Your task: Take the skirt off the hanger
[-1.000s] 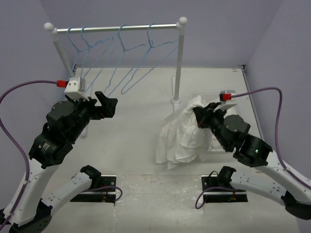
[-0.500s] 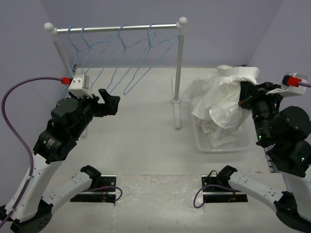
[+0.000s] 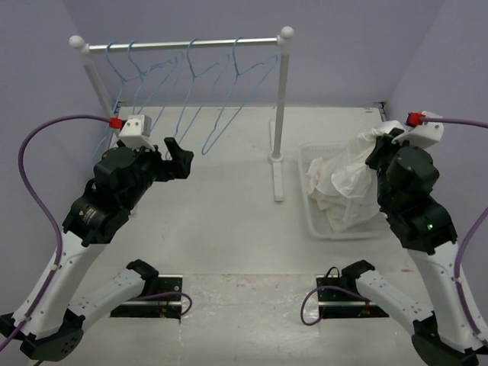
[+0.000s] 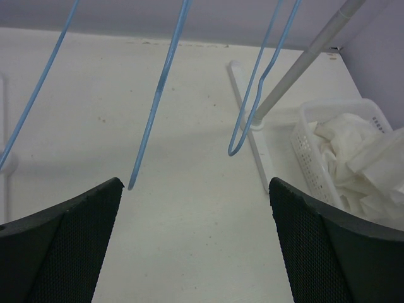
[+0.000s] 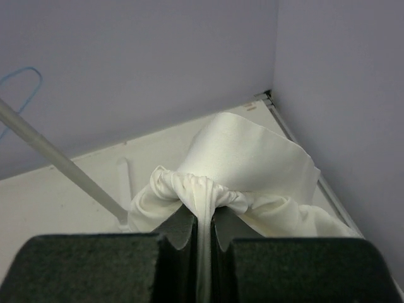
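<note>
The white crinkled skirt [image 3: 347, 174] hangs bunched from my right gripper [image 3: 379, 155], draping down into the clear basket [image 3: 312, 223] at the right. In the right wrist view the jaws [image 5: 203, 218] are shut on a gathered fold of the skirt [image 5: 243, 161]. Several bare light-blue wire hangers [image 3: 229, 99] hang on the rack rail, and none carries the skirt. My left gripper [image 3: 177, 156] is open just in front of them with nothing between its fingers. In the left wrist view [image 4: 194, 183] hanger ends [image 4: 255, 95] dangle above the table.
The white rack has a rail [image 3: 183, 44], a right post [image 3: 280, 107] and a foot [image 3: 277, 179] just left of the basket. Other bunched white cloth [image 3: 326, 202] lies in the basket [image 4: 303, 136]. Purple walls close in at the back and right.
My right arm swung the skirt from the table's middle over to the right and now holds it over the basket. The left gripper drifted slightly toward the hangers, still open.
</note>
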Controlling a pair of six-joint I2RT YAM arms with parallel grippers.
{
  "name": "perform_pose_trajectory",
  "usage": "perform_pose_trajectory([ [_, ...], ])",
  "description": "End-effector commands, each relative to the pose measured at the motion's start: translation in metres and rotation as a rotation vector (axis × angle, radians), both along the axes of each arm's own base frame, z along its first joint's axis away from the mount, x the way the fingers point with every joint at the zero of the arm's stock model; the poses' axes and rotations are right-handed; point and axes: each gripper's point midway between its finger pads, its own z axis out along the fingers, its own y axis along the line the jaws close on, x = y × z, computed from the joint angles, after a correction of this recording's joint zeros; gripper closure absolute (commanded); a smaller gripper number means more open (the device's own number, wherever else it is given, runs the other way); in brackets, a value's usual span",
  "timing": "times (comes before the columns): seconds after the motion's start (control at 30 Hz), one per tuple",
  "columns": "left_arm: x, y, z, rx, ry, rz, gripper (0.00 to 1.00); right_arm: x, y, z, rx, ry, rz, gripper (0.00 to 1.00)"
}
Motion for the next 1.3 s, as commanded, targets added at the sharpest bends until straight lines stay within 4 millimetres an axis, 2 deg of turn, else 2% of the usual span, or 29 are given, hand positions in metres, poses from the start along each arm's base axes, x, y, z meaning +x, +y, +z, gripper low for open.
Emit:
perform_pose_trajectory([
  [0.0, 0.009, -0.004, 0.002, 0.013, -0.013, -0.005, 0.00, 0.036, 0.005, -0.062, 0.098, 0.136, 0.044, 1.00],
  [0.03, 0.010, -0.005, 0.001, 0.018, -0.009, -0.004, 0.00, 0.045, 0.018, -0.077, 0.124, 0.176, 0.123, 1.00],
  [0.07, 0.011, -0.004, 0.001, 0.018, -0.006, 0.001, 0.00, 0.056, 0.016, -0.098, 0.138, 0.206, 0.112, 1.00],
  [0.13, 0.014, -0.005, -0.003, 0.027, 0.007, 0.004, 0.00, 0.074, 0.022, -0.123, 0.155, 0.258, 0.136, 1.00],
  [0.17, 0.014, -0.005, -0.003, 0.029, 0.009, 0.007, 0.00, 0.082, 0.027, -0.127, 0.187, 0.256, 0.154, 1.00],
  [0.2, 0.016, -0.005, -0.005, 0.034, 0.015, 0.011, 0.00, 0.092, 0.020, -0.144, 0.200, 0.293, 0.126, 1.00],
  [0.3, 0.018, -0.006, -0.011, 0.034, 0.032, 0.018, 0.00, 0.104, -0.004, -0.166, 0.246, 0.322, 0.016, 1.00],
  [0.33, 0.018, -0.005, -0.011, 0.035, 0.035, 0.021, 0.00, 0.108, -0.009, -0.182, 0.243, 0.361, -0.013, 1.00],
  [0.37, 0.018, -0.004, -0.013, 0.037, 0.041, 0.028, 0.00, 0.107, -0.015, -0.199, 0.238, 0.399, -0.046, 1.00],
  [0.43, 0.019, -0.003, -0.015, 0.037, 0.047, 0.037, 0.00, 0.107, -0.012, -0.229, 0.257, 0.470, -0.041, 1.00],
  [0.57, 0.022, -0.002, -0.014, 0.035, 0.042, 0.054, 0.00, 0.092, 0.007, -0.311, 0.369, 0.638, -0.017, 1.00],
  [0.6, 0.023, -0.003, -0.014, 0.039, 0.042, 0.053, 0.00, 0.089, 0.015, -0.324, 0.406, 0.676, -0.001, 1.00],
  [0.63, 0.025, -0.003, -0.012, 0.038, 0.039, 0.055, 0.00, 0.084, 0.017, -0.348, 0.420, 0.753, -0.009, 1.00],
  [0.8, 0.032, -0.005, -0.010, 0.049, 0.044, 0.067, 0.00, 0.074, 0.014, -0.398, 0.461, 0.970, -0.143, 1.00],
  [0.87, 0.033, -0.004, -0.010, 0.052, 0.043, 0.071, 0.00, 0.078, 0.014, -0.397, 0.458, 0.974, -0.150, 1.00],
  [0.97, 0.033, -0.002, -0.011, 0.053, 0.047, 0.081, 0.00, 0.084, 0.015, -0.390, 0.466, 0.960, -0.143, 0.84],
  [1.0, 0.033, -0.002, -0.010, 0.051, 0.046, 0.083, 0.00, 0.086, 0.017, -0.384, 0.461, 0.947, -0.116, 0.69],
  [1.07, 0.032, -0.001, -0.008, 0.052, 0.041, 0.082, 0.00, 0.088, 0.020, -0.368, 0.470, 0.915, -0.091, 0.54],
  [1.1, 0.032, -0.001, -0.005, 0.052, 0.034, 0.079, 0.00, 0.090, 0.020, -0.346, 0.471, 0.853, -0.070, 0.32],
  [1.13, 0.032, -0.002, -0.004, 0.052, 0.031, 0.074, 0.00, 0.088, 0.021, -0.335, 0.468, 0.832, -0.060, 0.29],
  [1.17, 0.031, -0.003, -0.002, 0.047, 0.026, 0.068, 0.00, 0.090, 0.023, -0.318, 0.467, 0.797, -0.034, 0.14],
  [1.2, 0.031, -0.003, -0.002, 0.052, 0.025, 0.065, 0.00, 0.089, 0.023, -0.304, 0.448, 0.773, -0.009, 0.08],
  [1.23, 0.031, -0.004, -0.001, 0.051, 0.023, 0.059, 0.00, 0.084, 0.025, -0.281, 0.444, 0.730, 0.016, 0.01],
  [1.27, 0.030, -0.005, -0.001, 0.053, 0.023, 0.050, 0.00, 0.084, 0.025, -0.261, 0.423, 0.691, 0.043, 0.01],
])
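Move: The skirt is already pinched in the right hand; the plastic basket meant for it has its middle about 7 cm ahead of that hand, directly in line, and some 40 cm below. White cloth already heaped in the basket lies at about the same spot. The rack's right foot stands roughly 20 cm left and 15 cm ahead, at table level. From the left hand the basket lies some 46 cm to the right, 7 cm ahead and 32 cm below. The skirt is swept down into the basket by the right hand, nearly 40 cm down and 10 cm forward in a fast plunge, the fingers tipping about 50 degrees downward with some roll. Over the heaped cloth they open wide to let go, then the hand backs upward. The open left hand eases forward and down a few centimetres. ##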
